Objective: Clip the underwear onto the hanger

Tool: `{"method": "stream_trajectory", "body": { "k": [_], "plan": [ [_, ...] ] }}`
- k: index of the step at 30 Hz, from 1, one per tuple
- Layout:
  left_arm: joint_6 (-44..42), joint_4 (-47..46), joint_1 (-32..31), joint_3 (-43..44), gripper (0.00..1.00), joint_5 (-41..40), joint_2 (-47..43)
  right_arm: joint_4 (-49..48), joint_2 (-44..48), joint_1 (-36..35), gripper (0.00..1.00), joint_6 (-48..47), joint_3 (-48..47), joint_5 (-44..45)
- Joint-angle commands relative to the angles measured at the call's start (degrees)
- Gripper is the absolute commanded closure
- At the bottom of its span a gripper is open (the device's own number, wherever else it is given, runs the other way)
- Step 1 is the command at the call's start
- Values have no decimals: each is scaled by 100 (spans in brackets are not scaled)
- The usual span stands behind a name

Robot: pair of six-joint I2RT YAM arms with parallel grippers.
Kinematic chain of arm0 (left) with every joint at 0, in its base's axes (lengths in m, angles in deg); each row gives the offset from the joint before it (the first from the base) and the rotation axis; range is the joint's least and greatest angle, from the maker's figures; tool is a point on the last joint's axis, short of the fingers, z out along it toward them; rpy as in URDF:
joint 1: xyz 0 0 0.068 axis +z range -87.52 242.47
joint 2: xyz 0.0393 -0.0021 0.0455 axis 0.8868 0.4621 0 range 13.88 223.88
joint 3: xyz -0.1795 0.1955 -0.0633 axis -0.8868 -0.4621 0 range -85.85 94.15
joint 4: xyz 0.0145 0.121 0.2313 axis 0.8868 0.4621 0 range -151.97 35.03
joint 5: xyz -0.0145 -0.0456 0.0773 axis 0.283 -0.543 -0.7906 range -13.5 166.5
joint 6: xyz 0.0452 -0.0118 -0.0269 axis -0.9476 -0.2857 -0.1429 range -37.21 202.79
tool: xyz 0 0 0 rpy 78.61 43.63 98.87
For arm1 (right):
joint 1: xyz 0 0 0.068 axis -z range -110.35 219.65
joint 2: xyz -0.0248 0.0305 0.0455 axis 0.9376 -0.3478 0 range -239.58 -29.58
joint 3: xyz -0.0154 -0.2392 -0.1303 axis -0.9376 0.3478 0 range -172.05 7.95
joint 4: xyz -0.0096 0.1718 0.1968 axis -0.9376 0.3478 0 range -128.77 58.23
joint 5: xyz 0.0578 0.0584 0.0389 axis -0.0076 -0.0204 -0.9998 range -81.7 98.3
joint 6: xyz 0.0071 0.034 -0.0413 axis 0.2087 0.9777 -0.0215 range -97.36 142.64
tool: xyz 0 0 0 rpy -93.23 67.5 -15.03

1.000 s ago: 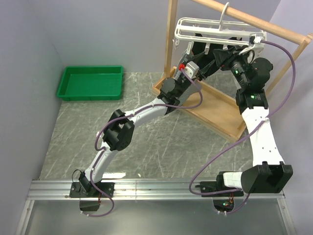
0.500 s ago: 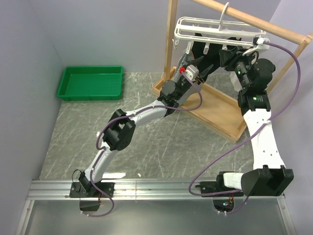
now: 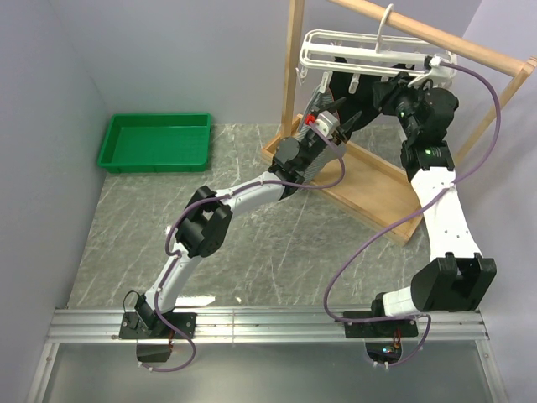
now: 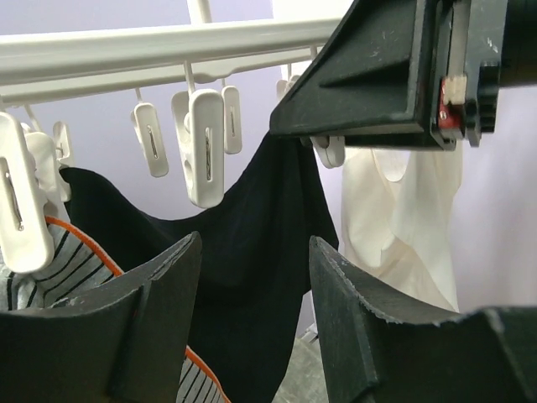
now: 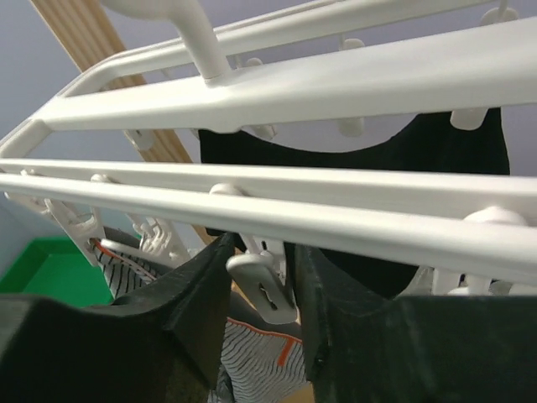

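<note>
The white hanger (image 3: pixel 352 52) hangs by its hook from the wooden rack's bar, and its clips dangle below it. The striped underwear (image 4: pixel 71 264), with orange trim, hangs at the lower left of the left wrist view, beside a clip (image 4: pixel 21 214). In the right wrist view the underwear (image 5: pixel 260 357) lies below the bars (image 5: pixel 336 84). My left gripper (image 4: pixel 256 243) is open just under the hanger, with nothing between its fingers. My right gripper (image 5: pixel 260 248) is open around one white clip (image 5: pixel 267 290), and there is a gap at its left finger.
A black garment (image 4: pixel 243 252) and a small white cloth (image 4: pixel 411 218) hang from the same hanger. The wooden rack (image 3: pixel 369 185) stands on its tray base at the back right. A green tray (image 3: pixel 155 143) sits at the back left. Both arms crowd under the hanger.
My right gripper has moved left, closer under the hanger, and its jaws have widened. The left gripper has moved down slightly, away from the hanger and is still open.
</note>
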Motion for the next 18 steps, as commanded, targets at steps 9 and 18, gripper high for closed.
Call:
{"method": "stream_trajectory", "body": {
  "k": [9, 18],
  "plan": [
    [41, -270, 28, 174, 41, 264, -249, -191, 7, -141, 91, 69, -581, 100],
    [-177, -103, 11, 658, 45, 528, -74, 213, 261, -386, 100, 51, -555, 117]
  ]
}}
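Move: The hanger clip the right hand is after already stands between its parted fingertips, about 1 cm ahead and level, with the front rail running some 4 cm above the hand and 1 cm ahead. The next clip hangs about 8 cm to the left and 1 cm farther out; the striped underwear hangs roughly 14 cm left, 1 cm ahead and 12 cm lower. From the left hand, the right hand's clip is about 3 cm ahead, 8 cm right and 5 cm up. Upward along the hanger clip by about 2 cm, the right hand shuts its fingers from half open to about a quarter and pinches the clip just under the front rail, then keeps squeezing while easing about 1 cm left. The left hand, open and empty, waits beside it, then late on rises some 2 cm and draws back about 1 cm, bringing its fingertips up towards the next clip. ##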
